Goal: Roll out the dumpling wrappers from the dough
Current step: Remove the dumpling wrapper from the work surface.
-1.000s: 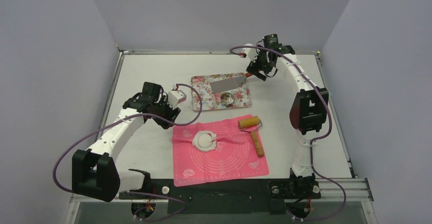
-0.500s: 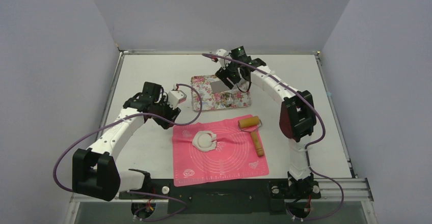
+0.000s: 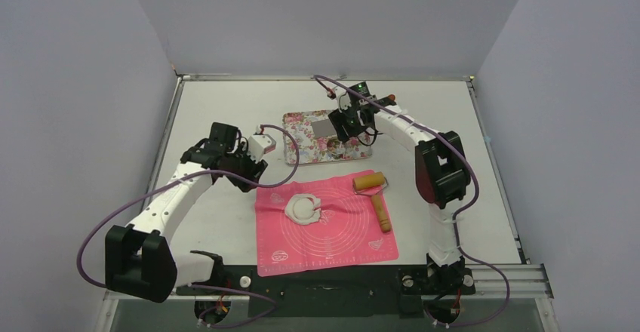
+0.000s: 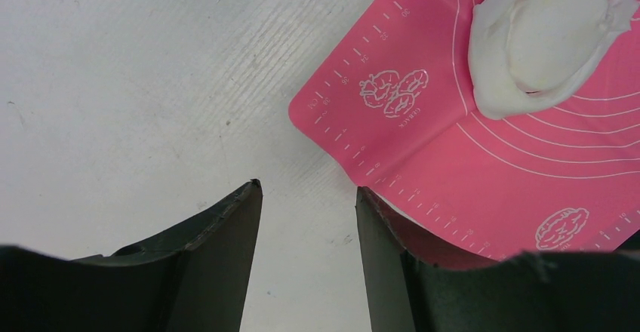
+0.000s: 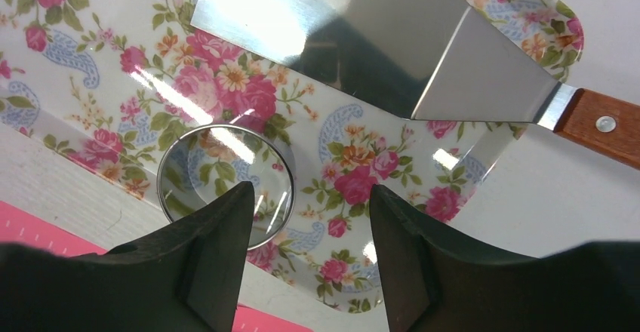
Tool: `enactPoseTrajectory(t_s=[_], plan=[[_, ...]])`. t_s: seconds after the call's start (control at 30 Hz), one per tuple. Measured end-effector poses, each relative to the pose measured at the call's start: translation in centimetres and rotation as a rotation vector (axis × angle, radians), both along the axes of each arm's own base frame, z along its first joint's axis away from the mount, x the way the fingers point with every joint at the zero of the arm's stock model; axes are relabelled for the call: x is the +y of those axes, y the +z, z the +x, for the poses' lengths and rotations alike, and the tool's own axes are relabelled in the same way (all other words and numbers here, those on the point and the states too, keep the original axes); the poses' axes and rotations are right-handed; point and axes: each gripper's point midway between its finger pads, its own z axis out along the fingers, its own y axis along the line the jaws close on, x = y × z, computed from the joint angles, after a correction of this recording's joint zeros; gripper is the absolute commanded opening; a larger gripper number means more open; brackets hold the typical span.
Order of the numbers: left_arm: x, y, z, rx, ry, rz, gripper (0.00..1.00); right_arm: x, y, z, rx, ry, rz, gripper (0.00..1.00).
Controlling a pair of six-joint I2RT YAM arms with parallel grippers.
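Note:
On the pink mat (image 3: 324,230) lies the dough (image 3: 303,208). In the left wrist view it shows a round white dumpling wrapper (image 4: 557,34) sitting inside a ragged ring of leftover dough (image 4: 489,83). My left gripper (image 4: 306,192) hovers open over bare table just off the mat's far-left corner (image 4: 332,113), with nothing between its fingers (image 4: 226,234). My right gripper (image 5: 311,192) hangs open above the floral tray (image 5: 83,53). The metal ring cutter (image 5: 192,170) lies partly under its left finger (image 5: 219,249). The right gripper holds nothing.
A steel spatula (image 5: 362,38) with a wooden handle (image 5: 604,124) lies across the tray (image 3: 302,139), handle sticking off its right end. A wooden rolling pin (image 3: 375,196) rests on the mat's right side. Grey walls close in the table.
My right arm swung left from beyond the tray's right end to above the tray, and its jaws narrowed somewhat. The left arm, dough and rolling pin stayed put.

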Motion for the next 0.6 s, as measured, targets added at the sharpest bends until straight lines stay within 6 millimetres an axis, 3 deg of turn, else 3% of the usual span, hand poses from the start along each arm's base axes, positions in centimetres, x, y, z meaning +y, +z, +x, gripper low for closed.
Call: enactPoseTrajectory(t_s=[0.2, 0.33, 0.43, 0.6], plan=[[-0.1, -1.0, 0.0, 0.011, -0.005, 0.001, 0.48, 0.5, -0.2, -0.1, 0.016, -0.035, 0.025, 0.52], [0.1, -4.0, 0.3, 0.089, 0.005, 0.034, 0.48, 0.2, -0.5, -0.2, 0.01, -0.067, 0.027, 0.52], [0.0, -5.9, 0.2, 0.105, 0.013, 0.061, 0.48, -0.4, -0.6, -1.3, 0.008, -0.098, 0.019, 0.52], [-1.3, -7.6, 0.3, 0.002, -0.043, 0.162, 0.48, -1.9, 2.8, -3.0, -0.052, -0.175, 0.055, 0.53]])
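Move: Off to the left hand's right, about 13 cm, and some 5 cm back lies the dough wrapper with its ring of scrap, roughly 9 cm below; the mat's far left corner sits only about 2 cm ahead and 1 cm right of that hand. From the right hand the dough is about 21 cm back and 12 cm left. The steel ring is 3 cm back and 3 cm left of the right hand, the scraper blade 4 cm ahead and 5 cm left, the roller 14 cm back and 7 cm right. Sinking almost straight down about 7.5 cm beside the mat's far left corner, the left hand nears the dough's level and near the end edges right towards it, its half-open fingers tipping some 10 degrees nearer vertical. The right hand, empty, first hovers over the tray, then draws back, up and right about 4.5 cm away from the scraper, turning some 10 degrees clockwise. ##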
